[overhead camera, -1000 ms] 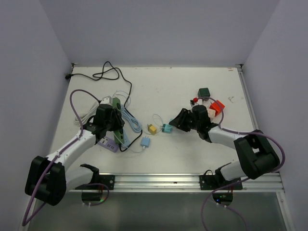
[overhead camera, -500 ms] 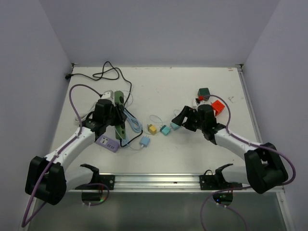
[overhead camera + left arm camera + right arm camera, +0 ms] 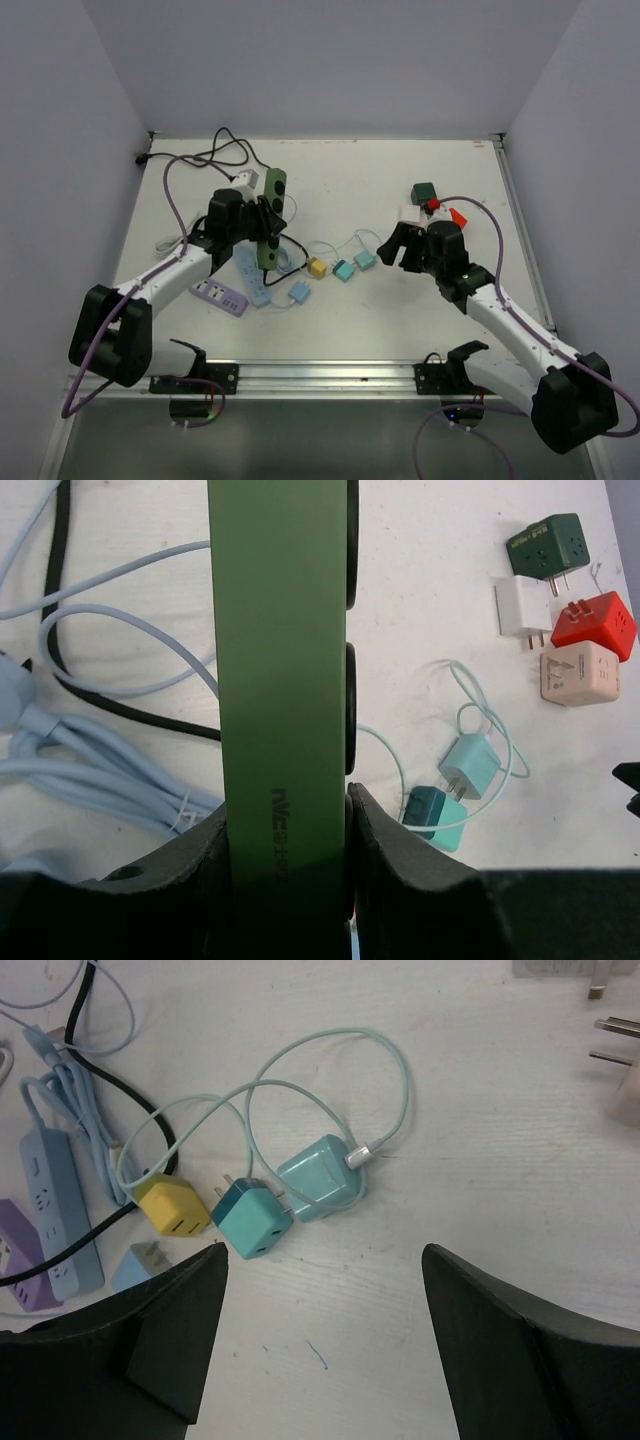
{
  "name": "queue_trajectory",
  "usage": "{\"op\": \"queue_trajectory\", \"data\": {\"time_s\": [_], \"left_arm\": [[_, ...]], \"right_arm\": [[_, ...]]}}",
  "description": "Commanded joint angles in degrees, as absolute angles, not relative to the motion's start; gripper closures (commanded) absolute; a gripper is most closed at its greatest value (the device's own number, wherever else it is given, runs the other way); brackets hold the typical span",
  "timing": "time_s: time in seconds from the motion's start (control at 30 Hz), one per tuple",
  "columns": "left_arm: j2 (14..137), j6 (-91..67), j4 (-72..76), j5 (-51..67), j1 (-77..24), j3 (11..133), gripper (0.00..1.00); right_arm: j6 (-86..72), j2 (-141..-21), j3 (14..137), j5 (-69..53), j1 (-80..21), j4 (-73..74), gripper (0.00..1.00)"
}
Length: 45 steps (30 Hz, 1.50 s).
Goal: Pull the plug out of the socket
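The dark green power strip [image 3: 272, 215] is held off the table by my left gripper [image 3: 262, 228], which is shut on its sides. In the left wrist view the strip [image 3: 285, 660] runs straight up between the fingers, and the gripper [image 3: 285, 825] pinches it; dark round outlets show along its right edge. A white plug [image 3: 247, 181] sits against the strip's far end on its left; it is out of the wrist view. My right gripper [image 3: 387, 248] is open and empty over the table [image 3: 325, 1330], just right of the teal chargers.
A light blue strip [image 3: 250, 275] and a purple strip [image 3: 220, 297] lie under the left arm. Yellow [image 3: 317, 267], teal [image 3: 344, 270] and light blue [image 3: 299, 292] chargers lie mid-table with loose cables. Dark green [image 3: 424, 192], white [image 3: 411, 214] and red [image 3: 458, 215] adapters lie far right.
My left gripper has carried the green strip with the white plug up and toward the far right. My right gripper has drawn back to the right, away from the teal chargers.
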<state>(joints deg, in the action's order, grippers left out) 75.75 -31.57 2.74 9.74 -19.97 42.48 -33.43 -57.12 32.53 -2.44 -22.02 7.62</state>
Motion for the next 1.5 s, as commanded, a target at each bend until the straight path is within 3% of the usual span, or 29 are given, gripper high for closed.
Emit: {"op": "queue_trajectory", "data": {"time_s": [0.0,0.53,0.7,0.83,1.03,1.47], "left_arm": [[78.7,-28.6,14.1,14.3,-20.4,47.5,0.98],[110.0,-27.3,17.1,19.7,-20.6,70.9,0.89],[113.7,-25.8,15.1,18.5,-20.4,74.5,0.78],[115.3,-25.1,14.2,17.3,-20.1,75.1,0.55],[115.8,-25.0,14.0,15.7,-20.0,74.4,0.34],[109.9,-23.7,8.1,10.9,-18.9,74.8,0.22]], "right_arm": [[-29.3,-55.4,33.0,-0.4,-21.5,10.9,0.18],[-28.2,-55.0,30.7,-1.9,-19.9,8.8,0.17],[-28.6,-55.5,30.4,-2.7,-19.9,7.6,0.17],[-28.7,-55.5,30.2,-2.8,-19.9,7.3,0.17],[-28.7,-54.7,29.9,-2.8,-19.9,7.0,0.17],[-28.0,-52.6,30.2,-3.1,-19.9,8.1,0.17]]}}
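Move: The left hand already grips the green power strip; the bare table spot it is bound for lies about 12 cm ahead, 8 cm right and 7 cm below. From that hand, the yellow plug is roughly 6 cm back, 9 cm right, and the dark teal plug 7 cm back, 14 cm right, both some 9 cm below. From the right hand, the spot is about 18 cm ahead, 20 cm left and 7 cm lower. The left hand carries the green strip about 14 cm forward, also right and down, then opens, letting go. ##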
